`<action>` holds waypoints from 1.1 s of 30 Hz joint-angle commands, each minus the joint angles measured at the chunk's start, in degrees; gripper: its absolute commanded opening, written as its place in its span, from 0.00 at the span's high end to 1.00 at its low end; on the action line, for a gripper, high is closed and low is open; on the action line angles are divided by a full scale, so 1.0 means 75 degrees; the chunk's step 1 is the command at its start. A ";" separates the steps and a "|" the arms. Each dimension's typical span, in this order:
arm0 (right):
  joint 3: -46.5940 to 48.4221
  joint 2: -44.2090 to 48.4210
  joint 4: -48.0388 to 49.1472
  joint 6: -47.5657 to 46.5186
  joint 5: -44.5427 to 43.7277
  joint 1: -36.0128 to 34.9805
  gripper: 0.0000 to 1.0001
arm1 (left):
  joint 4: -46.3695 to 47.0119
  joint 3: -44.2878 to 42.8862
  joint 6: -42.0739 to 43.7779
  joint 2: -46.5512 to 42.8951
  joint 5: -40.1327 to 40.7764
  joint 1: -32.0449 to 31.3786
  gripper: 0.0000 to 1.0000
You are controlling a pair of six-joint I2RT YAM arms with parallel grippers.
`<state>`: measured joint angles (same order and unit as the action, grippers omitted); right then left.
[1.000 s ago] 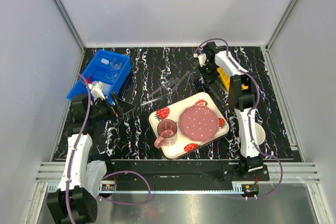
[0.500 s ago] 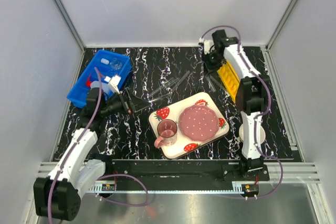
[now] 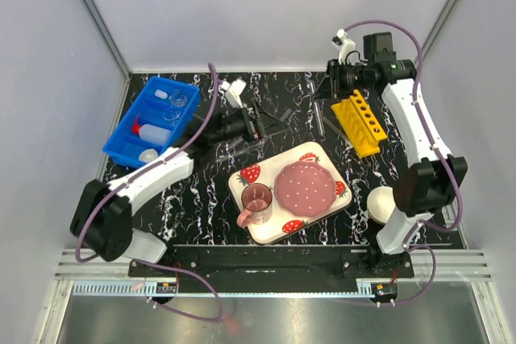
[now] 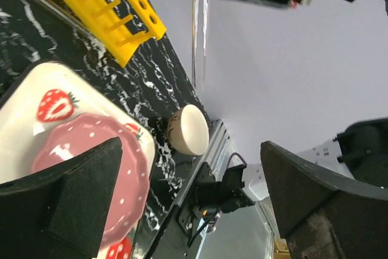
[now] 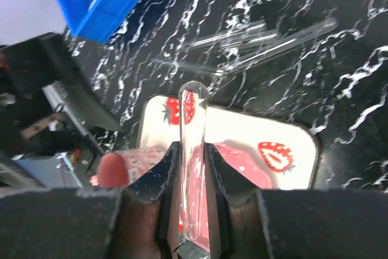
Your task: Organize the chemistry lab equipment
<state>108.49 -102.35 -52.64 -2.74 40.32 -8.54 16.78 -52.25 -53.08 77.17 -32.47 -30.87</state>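
My right gripper (image 5: 191,150) is shut on a thin clear glass tube (image 5: 194,107), held in the air above the back of the table near the yellow holed rack (image 3: 360,121). In the left wrist view that tube (image 4: 199,34) hangs upright beside the rack (image 4: 103,4). Several more tubes (image 5: 260,40) lie loose on the black marbled table. My left gripper (image 3: 258,122) hovers over them, open and empty, jaws wide (image 4: 188,204). A blue bin (image 3: 121,138) holds a beaker (image 3: 178,100), the white squeeze bottle (image 3: 151,129) and a small white dome (image 3: 148,154).
The strawberry-print tray (image 3: 246,175) with a pink plate (image 3: 306,185) and pink cup (image 3: 256,199) fills the table's middle front. A white bowl (image 3: 383,203) sits at the front right by the right arm's base. Grey walls enclose the table on three sides.
My left arm has swung from the blue bin out to the middle back, over the loose tubes. My right arm has risen, still gripping the tube.
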 commanded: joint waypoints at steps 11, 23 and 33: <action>-0.2862 0.2231 0.2717 0.2685 0.2499 0.0821 0.80 | 0.2016 -0.2232 -0.0926 0.2671 0.0720 -0.1614 0.07; -0.3566 0.2513 0.3444 0.3237 0.2746 0.1009 0.80 | 0.2474 -0.2291 -0.1372 0.3000 0.0533 -0.1813 0.44; -0.4187 0.2818 0.3983 0.3424 0.2758 0.1021 0.79 | 0.2943 -0.2209 -0.1840 0.3141 0.0239 -0.1825 0.71</action>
<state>78.19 -84.29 -26.79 21.50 59.59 -1.10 33.19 -67.64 -65.36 100.16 -29.36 -44.45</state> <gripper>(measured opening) 0.236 0.297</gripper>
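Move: In the right gripper hangs a test tube, its middle about 12 cm to the right of the left hand, 6 cm ahead and 2 cm above it. From the left hand, the pink plate lies roughly 13 cm right, 9 cm back and 23 cm below. From the right hand, the left gripper is some 12 cm left, 6 cm back and 3 cm lower; the yellow rack is about 18 cm right, 8 cm ahead and 23 cm below. Reaching about 13 cm to the right towards the tube's lower end, the left hand slows to a stop there, then narrows its wide-open fingers around the glass just below the right gripper. The right hand keeps its pinch, drawing the tube back some 6 cm and slightly up while its wrist rolls about 25 degrees, raising the fingers towards level; it then waits. ##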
